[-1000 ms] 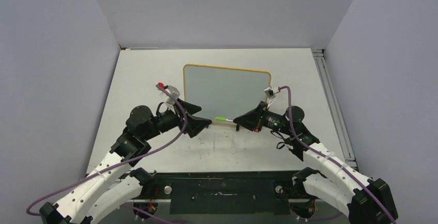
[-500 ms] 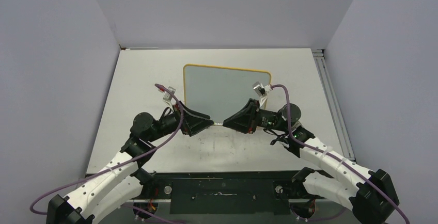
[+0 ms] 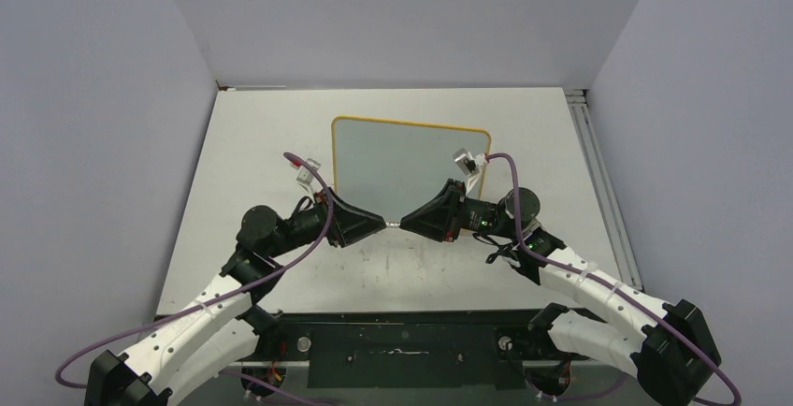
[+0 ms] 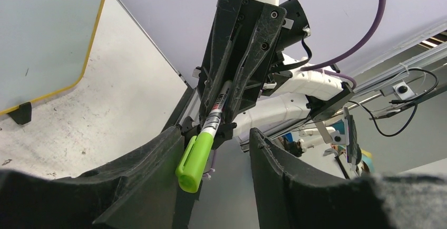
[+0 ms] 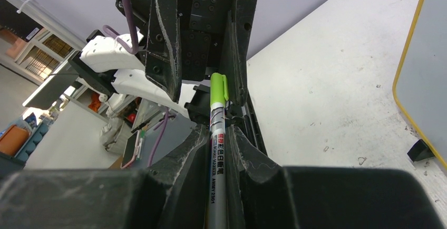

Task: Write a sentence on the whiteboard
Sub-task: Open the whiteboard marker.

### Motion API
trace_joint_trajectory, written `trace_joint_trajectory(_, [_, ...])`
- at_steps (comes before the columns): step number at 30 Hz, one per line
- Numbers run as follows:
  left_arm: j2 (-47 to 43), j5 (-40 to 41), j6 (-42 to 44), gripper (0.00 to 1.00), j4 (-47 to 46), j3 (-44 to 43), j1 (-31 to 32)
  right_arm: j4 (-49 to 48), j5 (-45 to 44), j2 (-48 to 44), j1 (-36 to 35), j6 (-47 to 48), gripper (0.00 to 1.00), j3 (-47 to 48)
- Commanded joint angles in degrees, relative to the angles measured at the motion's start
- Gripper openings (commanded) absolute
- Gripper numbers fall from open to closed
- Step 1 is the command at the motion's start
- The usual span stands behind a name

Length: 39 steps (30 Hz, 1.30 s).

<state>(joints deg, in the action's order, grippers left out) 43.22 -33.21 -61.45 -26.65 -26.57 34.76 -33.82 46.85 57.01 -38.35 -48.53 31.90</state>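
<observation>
The whiteboard (image 3: 411,167) lies flat at the table's far middle, yellow-framed. Its surface is blank, so no sentence shows. It also shows in the left wrist view (image 4: 42,34) and the right wrist view (image 5: 427,65). My right gripper (image 3: 408,222) is shut on the silver barrel of a marker (image 5: 216,160), held above the table just in front of the board. The marker's green cap (image 4: 194,160) points into my left gripper (image 3: 380,224). That gripper is open, and the cap lies between its fingers, close against one finger (image 4: 158,160). The two grippers meet tip to tip.
A black clip foot (image 4: 21,114) stands at the board's near edge, and another shows in the right wrist view (image 5: 420,150). A metal rail (image 3: 598,172) runs along the table's right side. Grey walls enclose the table on three sides.
My right gripper has carried the marker leftward and my left gripper has come toward it. The green cap, once in the open gap between them, is now between the left fingers.
</observation>
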Motion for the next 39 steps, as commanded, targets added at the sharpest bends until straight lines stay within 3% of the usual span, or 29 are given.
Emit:
trace_joint_trajectory(1, [-0.24, -1.39, -1.4, 0.47, -4.11, 0.35, -0.13, -5.18, -0.95, 0.05, -0.26, 0.46, 0.05, 0.62])
trace_joint_trajectory(14, [-0.24, -0.48, -4.64, 0.3, -8.3, 2.5, -0.13, -5.29, -1.41, -0.72, -0.24, 0.06, 0.05, -0.02])
trace_joint_trajectory(28, [0.06, -0.1, -8.25, 0.31, -12.24, 4.04, -2.71, -5.2, -0.88, -1.69, -0.26, -0.33, 0.05, -0.56])
trace_joint_trajectory(39, [0.68, -1.91, -8.95, 0.2, -12.87, 4.07, -2.77, -5.06, -1.88, -2.3, -0.28, -0.33, 0.05, -1.04])
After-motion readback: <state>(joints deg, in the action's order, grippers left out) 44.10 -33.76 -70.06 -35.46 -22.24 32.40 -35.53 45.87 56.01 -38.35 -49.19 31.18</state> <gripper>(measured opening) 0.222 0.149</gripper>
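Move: The green cap of the whiteboard marker is already inside the left hand's open fingers, about 1 cm forward of their middle and 1 cm to the right, at level height. From the right hand, which grips the barrel, the cap is roughly 5 cm left and level, neither ahead nor back. The whiteboard's middle lies about 25 cm ahead of the left hand, 7 cm right and 27 cm down; its left black clip about 11 cm ahead, 2 cm left, equally low. Down by not quite 1 cm, then forward and left by about 1 cm each with a small rise, the left hand centres its fingers on the green cap, tilting some 5 degrees. Its fingers narrow to about half their starting gap, close beside the cap. The right hand keeps its grip on the barrel, holding the marker out almost still, rising only about half a centimetre. ##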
